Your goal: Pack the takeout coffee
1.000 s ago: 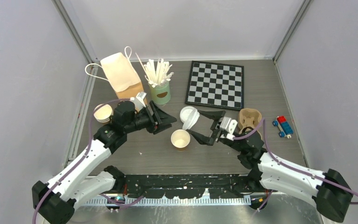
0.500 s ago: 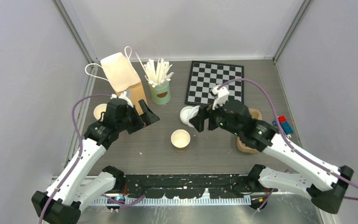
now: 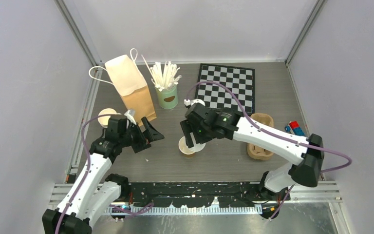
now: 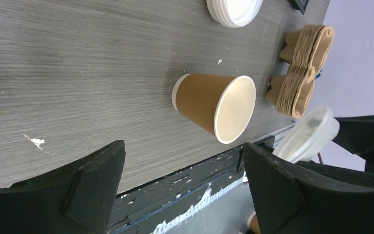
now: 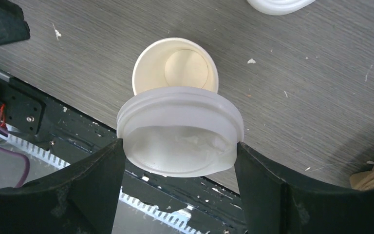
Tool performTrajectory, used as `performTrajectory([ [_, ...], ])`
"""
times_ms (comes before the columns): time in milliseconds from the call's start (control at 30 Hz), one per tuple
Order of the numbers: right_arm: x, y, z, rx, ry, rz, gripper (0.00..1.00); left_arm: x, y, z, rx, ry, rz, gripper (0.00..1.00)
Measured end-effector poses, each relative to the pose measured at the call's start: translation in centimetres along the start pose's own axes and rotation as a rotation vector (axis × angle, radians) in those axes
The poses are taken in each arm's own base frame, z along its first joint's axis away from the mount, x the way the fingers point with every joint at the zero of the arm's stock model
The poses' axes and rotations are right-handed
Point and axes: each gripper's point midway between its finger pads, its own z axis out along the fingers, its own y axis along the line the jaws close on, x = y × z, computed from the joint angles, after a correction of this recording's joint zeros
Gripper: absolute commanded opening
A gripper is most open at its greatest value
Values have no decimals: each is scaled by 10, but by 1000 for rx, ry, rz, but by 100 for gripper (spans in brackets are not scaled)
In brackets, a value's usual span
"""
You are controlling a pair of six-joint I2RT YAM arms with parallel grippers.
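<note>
An open tan paper cup [image 3: 187, 146] [image 4: 214, 107] [image 5: 175, 66] stands upright near the table's front middle. My right gripper [image 3: 193, 138] [image 5: 180, 156] hangs just above it, shut on a round white plastic lid [image 5: 180, 129] [image 4: 307, 134] held tilted by its rim. The lid covers the right part of the cup's mouth and floats a little above the rim. To the cup's left, my left gripper [image 3: 148, 139] [image 4: 182, 180] is open with nothing between its fingers. More tan cups [image 3: 106, 117] sit at the left edge behind the left arm.
A stack of white lids [image 4: 234, 9] [image 5: 280, 4] lies beyond the cup. Brown pulp trays [image 3: 260, 136] [image 4: 302, 70] sit to the right, with a toy [image 3: 296, 127] past them. At the back stand a paper bag [image 3: 131, 90], a mint-green can of sticks [image 3: 167, 97] and a chessboard [image 3: 226, 87].
My right arm has come down and carried the lid over the cup. My left gripper has opened wide and drawn back to the left, away from the cup.
</note>
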Motion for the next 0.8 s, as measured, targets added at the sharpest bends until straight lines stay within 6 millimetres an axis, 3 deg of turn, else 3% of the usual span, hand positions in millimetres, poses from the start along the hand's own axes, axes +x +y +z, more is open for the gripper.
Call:
performTrajectory([
  [367, 5, 9, 36, 97, 164, -39, 71, 18, 5, 11, 61, 62, -54, 89],
  [800, 6, 14, 59, 87, 268, -55, 71, 15, 5, 6, 66, 22, -41, 89],
])
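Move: The right hand holds a tilted white lid; the open coffee cup's middle lies about 11 cm below it, 4 cm to its left and 2 cm ahead. The lid stack stands about 17 cm straight ahead of this hand, and the pulp tray some 30 cm to its right and 9 cm ahead, both about 15 cm lower. The cup is about 13 cm right, 2 cm back and 8 cm below the left hand. The right hand lowers its still-pinched lid about 5 cm and left 3 cm towards the cup's rim, tilting slightly. ##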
